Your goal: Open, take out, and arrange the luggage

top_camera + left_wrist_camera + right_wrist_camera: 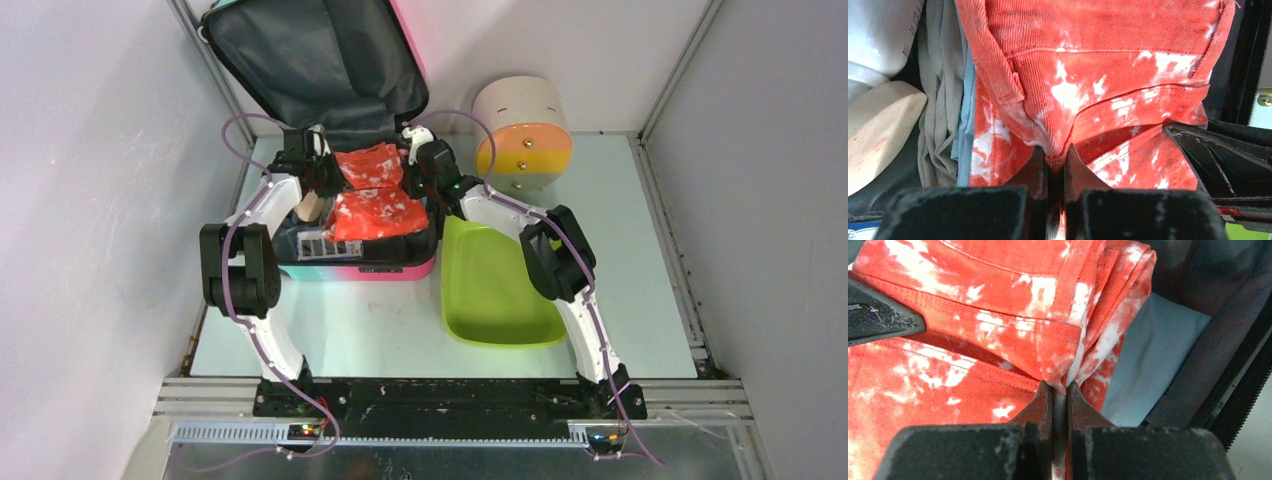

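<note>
The luggage (pixel 372 268) lies open at the table's back left, its dark grey lined lid (pixel 300 60) propped up. A folded red-and-white garment (pixel 375 200) fills the lower half. My left gripper (pixel 322 178) is shut on a fold of that red garment (pixel 1108 85) at its left side. My right gripper (pixel 418 168) is shut on the red garment (pixel 998 315) at its right edge. Under it lie pale blue cloth (pixel 1153 350) and a grey-green ribbed garment (pixel 940 100). A tan wooden object (pixel 878 130) sits at the case's left.
A lime-green tray (pixel 495 285) lies just right of the luggage, under my right arm. A beige cylinder with orange and yellow bands (pixel 522 135) stands at the back right. White walls and metal rails enclose the table (pixel 380 330).
</note>
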Available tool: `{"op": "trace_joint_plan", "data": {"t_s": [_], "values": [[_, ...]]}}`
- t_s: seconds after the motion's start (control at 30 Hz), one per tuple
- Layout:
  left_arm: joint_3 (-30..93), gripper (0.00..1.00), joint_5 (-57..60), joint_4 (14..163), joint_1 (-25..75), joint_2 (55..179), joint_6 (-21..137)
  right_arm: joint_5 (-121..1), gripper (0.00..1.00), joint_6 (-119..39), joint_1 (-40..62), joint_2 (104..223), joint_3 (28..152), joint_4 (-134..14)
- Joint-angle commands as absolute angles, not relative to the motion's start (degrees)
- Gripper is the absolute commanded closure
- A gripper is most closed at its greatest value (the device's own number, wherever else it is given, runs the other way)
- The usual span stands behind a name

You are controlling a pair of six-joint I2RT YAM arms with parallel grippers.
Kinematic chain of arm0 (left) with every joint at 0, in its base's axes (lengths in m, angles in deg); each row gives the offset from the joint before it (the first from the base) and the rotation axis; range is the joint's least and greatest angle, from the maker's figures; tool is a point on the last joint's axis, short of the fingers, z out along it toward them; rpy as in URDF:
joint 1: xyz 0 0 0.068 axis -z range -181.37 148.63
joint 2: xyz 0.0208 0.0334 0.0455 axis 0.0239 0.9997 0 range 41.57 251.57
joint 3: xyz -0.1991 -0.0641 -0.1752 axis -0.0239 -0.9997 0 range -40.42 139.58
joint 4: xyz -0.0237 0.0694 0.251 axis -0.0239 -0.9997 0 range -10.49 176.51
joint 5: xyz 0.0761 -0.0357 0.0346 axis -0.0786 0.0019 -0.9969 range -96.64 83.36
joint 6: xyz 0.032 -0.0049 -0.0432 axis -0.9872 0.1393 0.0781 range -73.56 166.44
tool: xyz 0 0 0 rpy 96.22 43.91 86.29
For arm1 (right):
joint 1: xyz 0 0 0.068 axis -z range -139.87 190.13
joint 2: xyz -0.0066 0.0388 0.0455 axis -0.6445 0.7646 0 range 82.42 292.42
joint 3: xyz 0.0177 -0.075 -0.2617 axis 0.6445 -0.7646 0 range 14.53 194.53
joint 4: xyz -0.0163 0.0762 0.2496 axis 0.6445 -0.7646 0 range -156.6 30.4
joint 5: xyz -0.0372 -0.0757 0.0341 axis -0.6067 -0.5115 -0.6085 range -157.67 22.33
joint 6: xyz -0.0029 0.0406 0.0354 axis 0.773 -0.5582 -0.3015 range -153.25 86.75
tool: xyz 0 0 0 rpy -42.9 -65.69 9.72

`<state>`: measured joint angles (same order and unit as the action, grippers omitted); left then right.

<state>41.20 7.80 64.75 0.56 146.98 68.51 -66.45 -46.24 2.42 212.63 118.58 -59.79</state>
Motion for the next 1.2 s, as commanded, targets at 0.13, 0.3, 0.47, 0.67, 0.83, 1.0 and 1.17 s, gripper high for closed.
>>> {"op": "trace_joint_plan", "data": {"t_s": [0.13,0.3,0.47,0.67,0.83,1.0,1.17], "values": [[41.55,1.0,10.42,66.31,-0.78,142.2,67.23,-69.27,1.0,-40.29,1.67,206.32,119.73,-54.81],[41.59,1.0,7.4,62.81,-0.69,137.5,66.5,-70.15,1.0,-39.49,0.92,203.16,119.01,-54.24],[40.73,1.0,6.85,61.37,-0.15,133.73,66.15,-70.56,1.0,-39.72,0.21,198.72,115.51,-52.72],[40.06,1.0,6.48,60.57,1.15,129.67,66.5,-71.1,1.0,-40.41,-0.22,193.2,110.22,-51.17],[39.81,1.0,6.56,59.48,4.06,125.44,67.31,-72.81,1.0,-40.58,-1.03,187.41,105.75,-53.01],[36.55,1.0,6.01,61.06,11.2,119.49,71.76,-76.32,1.0,-41.03,-1.64,176.49,97.13,-58.56],[30.11,1.0,2.66,67.64,22.65,114.62,77.64,-79.24,1.0,-43.2,-2.32,162.62,86.13,-65.48]]}}
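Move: Pinched between the two hands, some 14 cm apart, is the red-and-white garment, still over the open suitcase. The green tray's middle lies about 34 cm right, 17 cm back and 10 cm below the left hand; from the right hand it is some 21 cm right, 18 cm back and 9 cm below. The drawer cabinet stands about 25 cm right of the right hand and 10 cm ahead. Inside the case, the striped package is roughly 11 cm back and 3 cm left of the left hand, 6 cm lower. Lifting the red garment clear together, both hands keep their pinch on its sides and, after a brief pause, go mostly up and somewhat back. They then sweep back and right towards the green tray, still climbing, for about 12 cm of rise in all. Both sets of fingertips tip up some 10 degrees; the left hand also turns slightly clockwise. ##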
